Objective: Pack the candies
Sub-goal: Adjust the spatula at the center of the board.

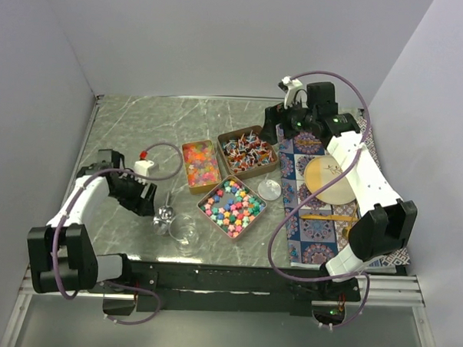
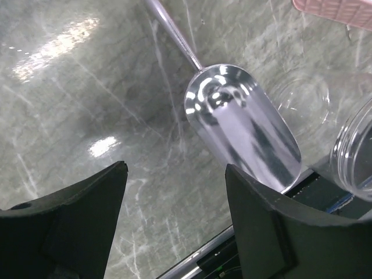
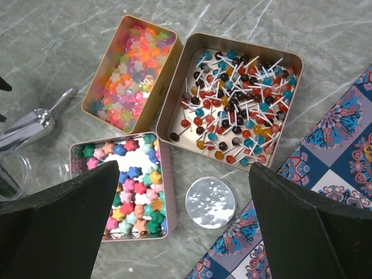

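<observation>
The candies fill three open tins: pastel star pieces (image 3: pixel 131 192) (image 1: pixel 231 206), orange-pink-yellow bits (image 3: pixel 128 75) (image 1: pixel 201 164), and small stick sweets with dark, red and teal heads (image 3: pixel 232 99) (image 1: pixel 248 151). A shiny metal scoop (image 2: pixel 241 131) (image 1: pixel 164 217) lies empty on the marble, left of the tins. My left gripper (image 2: pixel 174 174) (image 1: pixel 146 203) sits low just beside the scoop's bowl, jaws apart with only marble between them. High above the tins, my right gripper (image 3: pixel 183 168) (image 1: pixel 280 123) stands open and empty.
A clear glass jar (image 1: pixel 184 233) (image 2: pixel 354 151) stands by the scoop near the table's front edge, and its round lid (image 3: pixel 210 202) (image 1: pixel 270 190) lies beside the tins. A patterned mat (image 1: pixel 293 165) on the right carries a cream plate (image 1: pixel 331 182).
</observation>
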`<state>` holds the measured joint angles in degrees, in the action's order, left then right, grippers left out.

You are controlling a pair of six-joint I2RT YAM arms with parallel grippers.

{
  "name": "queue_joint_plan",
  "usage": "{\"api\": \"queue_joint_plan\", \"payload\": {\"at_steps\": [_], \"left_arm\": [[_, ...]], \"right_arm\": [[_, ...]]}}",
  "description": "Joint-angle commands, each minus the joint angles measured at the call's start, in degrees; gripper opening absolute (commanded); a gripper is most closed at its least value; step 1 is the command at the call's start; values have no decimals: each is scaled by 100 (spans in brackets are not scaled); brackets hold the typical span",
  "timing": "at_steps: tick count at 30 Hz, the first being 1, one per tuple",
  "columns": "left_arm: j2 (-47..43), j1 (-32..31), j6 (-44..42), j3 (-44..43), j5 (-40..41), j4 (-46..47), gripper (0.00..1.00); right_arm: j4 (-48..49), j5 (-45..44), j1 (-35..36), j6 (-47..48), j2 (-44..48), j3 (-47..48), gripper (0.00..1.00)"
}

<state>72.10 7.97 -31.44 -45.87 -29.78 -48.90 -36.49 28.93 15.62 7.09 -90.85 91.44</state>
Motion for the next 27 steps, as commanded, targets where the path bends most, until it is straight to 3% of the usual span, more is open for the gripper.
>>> {"api": "queue_joint_plan", "payload": {"at_steps": [1, 7, 10, 16, 27], "left_arm": [[41, -453, 367, 130, 569, 320, 73], [121, -936, 840, 139, 1061, 671, 70], [182, -1130, 903, 306, 1316, 751, 62], [445, -1262, 771, 298, 1107, 619, 55], [570, -1333, 1008, 324, 1607, 654, 11]], "right_arm": [[256, -115, 29, 20, 164, 14, 100], [256, -212, 38, 90, 76, 32, 100], [256, -212, 38, 126, -11, 111, 100], [248, -326, 38, 196, -30, 129, 100], [195, -423, 29, 354, 216, -108, 100]]}}
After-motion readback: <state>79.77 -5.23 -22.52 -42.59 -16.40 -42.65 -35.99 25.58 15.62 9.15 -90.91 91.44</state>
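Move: The bowl of the metal spatula (the scoop) lies about 3 cm to the right of my left hand, some 3 cm back and 5 cm below; its handle points forward. The glass jar lies roughly 9 cm to my left hand's right and 6 cm back. The gummy tin is about 13 cm right and 11 cm forward, the star-candy tin some 22 cm right and about level. From my right hand the spatula bowl is some 27 cm left, 22 cm back and 26 cm below. I sink my left hand about 5 cm onto the left rim of the spatula's bowl, easing a little right and back on the way. My wrist tilts some 15 degrees as the fingers, over half open at first, draw nearly shut at the rim, nipping it between the tips and dragging the bowl a little left and back. ##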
